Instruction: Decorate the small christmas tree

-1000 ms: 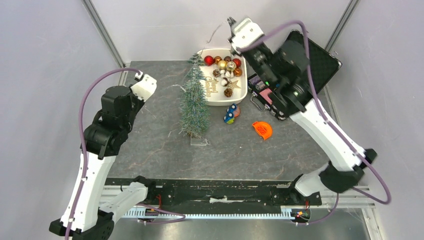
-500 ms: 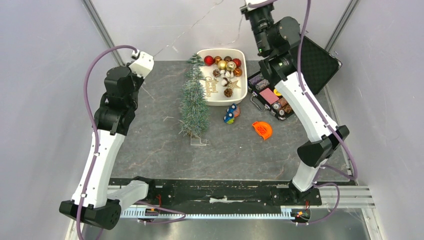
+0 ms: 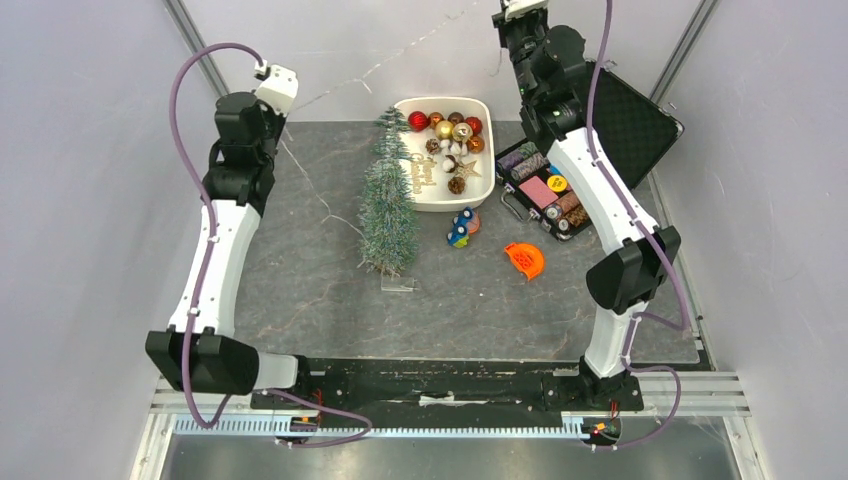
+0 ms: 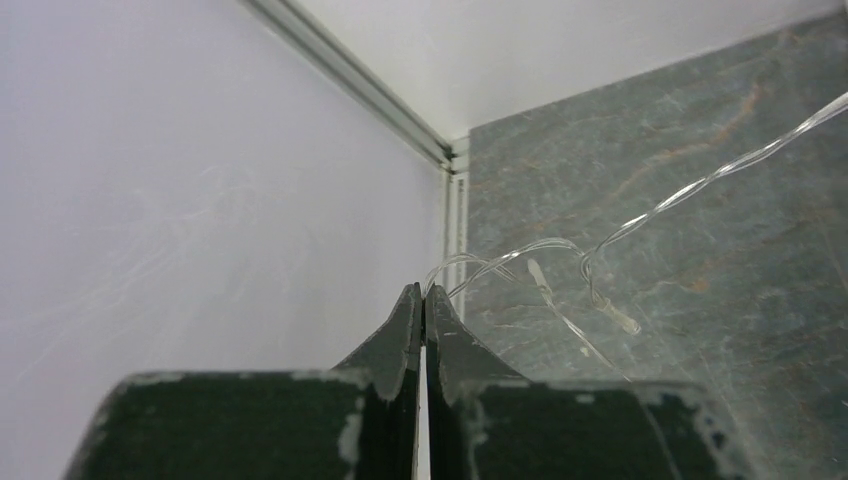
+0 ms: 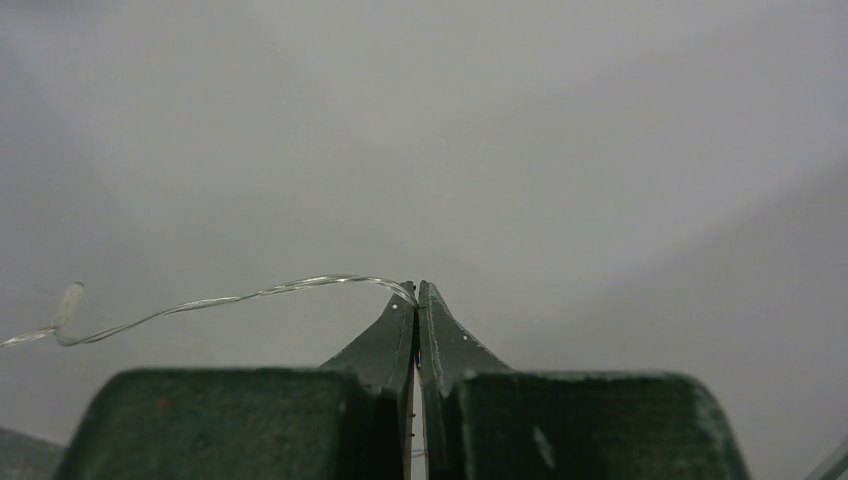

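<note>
The small christmas tree [image 3: 388, 200], frosted green on a clear square base [image 3: 398, 283], stands mid-table, left of the ornament tray. A thin clear light wire [image 3: 385, 58] stretches between both raised arms, and another length [image 3: 305, 180] trails from the left gripper down to the tree's foot. My left gripper [image 3: 272, 88] is high at the back left. In the left wrist view its tips [image 4: 422, 292] are shut on the wire [image 4: 700, 185]. My right gripper [image 3: 520, 12] is high at the back wall, its tips [image 5: 416, 288] shut on the wire [image 5: 220, 300].
A white tray [image 3: 487, 150] of red and gold baubles, pinecones and a star sits behind the tree. Small blue ornaments [image 3: 460, 228] and an orange piece [image 3: 525, 260] lie to its right. An open black case [image 3: 540, 190] of poker chips is at the back right.
Both arms have moved back, the left to the rear left corner and the right to the back wall. The wire between them is drawn out longer.
</note>
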`<state>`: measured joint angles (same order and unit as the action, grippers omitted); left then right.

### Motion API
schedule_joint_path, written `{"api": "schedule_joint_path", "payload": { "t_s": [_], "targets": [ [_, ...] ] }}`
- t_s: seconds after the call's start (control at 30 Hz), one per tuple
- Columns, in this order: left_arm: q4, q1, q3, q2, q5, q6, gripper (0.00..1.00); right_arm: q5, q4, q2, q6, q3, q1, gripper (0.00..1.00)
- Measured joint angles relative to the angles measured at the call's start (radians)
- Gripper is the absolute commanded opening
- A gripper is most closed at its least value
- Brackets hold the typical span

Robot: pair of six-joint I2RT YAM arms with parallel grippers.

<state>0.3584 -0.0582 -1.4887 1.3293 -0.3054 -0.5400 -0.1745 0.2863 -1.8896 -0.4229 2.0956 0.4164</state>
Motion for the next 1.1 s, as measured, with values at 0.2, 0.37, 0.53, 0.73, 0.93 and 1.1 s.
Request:
{"api": "schedule_joint_path", "payload": {
  "t_s": [0.2, 0.37, 0.53, 0.73, 0.93, 1.1],
  "targets": [
    [-0.025, 0.000, 0.011, 0.062, 0.085, 0.023, 0.02, 0.023, -0.074, -0.008, 0.004, -0.071, -0.029, 0.00],
    [-0.052, -0.001, 0.010, 0.161, 0.146, 0.061, 0.02, 0.018, -0.124, -0.005, 0.004, -0.143, -0.042, 0.00],
    [-0.048, -0.021, -0.003, 0.290, 0.214, 0.097, 0.02, -0.015, -0.157, 0.050, 0.069, -0.298, -0.108, 0.00],
    [-0.029, -0.098, -0.005, 0.327, 0.317, 0.102, 0.08, -0.038, -0.136, 0.251, 0.124, -0.553, -0.249, 0.00],
    [0.005, -0.163, -0.006, 0.330, 0.424, 0.108, 0.43, -0.069, -0.084, 0.448, 0.117, -0.707, -0.269, 0.00],
    [0.078, -0.171, -0.033, 0.331, 0.509, 0.114, 0.58, -0.093, -0.076, 0.534, 0.154, -0.772, -0.382, 0.00]
  ]
}}
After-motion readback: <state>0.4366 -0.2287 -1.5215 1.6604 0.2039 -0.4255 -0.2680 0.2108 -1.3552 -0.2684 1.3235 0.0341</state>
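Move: The standing tree's middle is about 24 cm to the right of the left gripper, 12 cm back and 15 cm below it, its tip slightly above the gripper. The tray sits some 16 cm ahead, 34 cm right and 36 cm down. From the right gripper the tree is roughly 23 cm back, 24 cm left and 32 cm below; the poker case lies level with that gripper, 15 cm right and 52 cm down. Bring the left gripper forward and down, then sweep it about 18 cm right towards the tree's upper left side, tipping it down and turning it clockwise; late in the sweep open the fingers to release the light string. Keep the string's end pinched in the right gripper: lower it about 15 cm, then draw it right and back, away from the tree, past the poker case. ##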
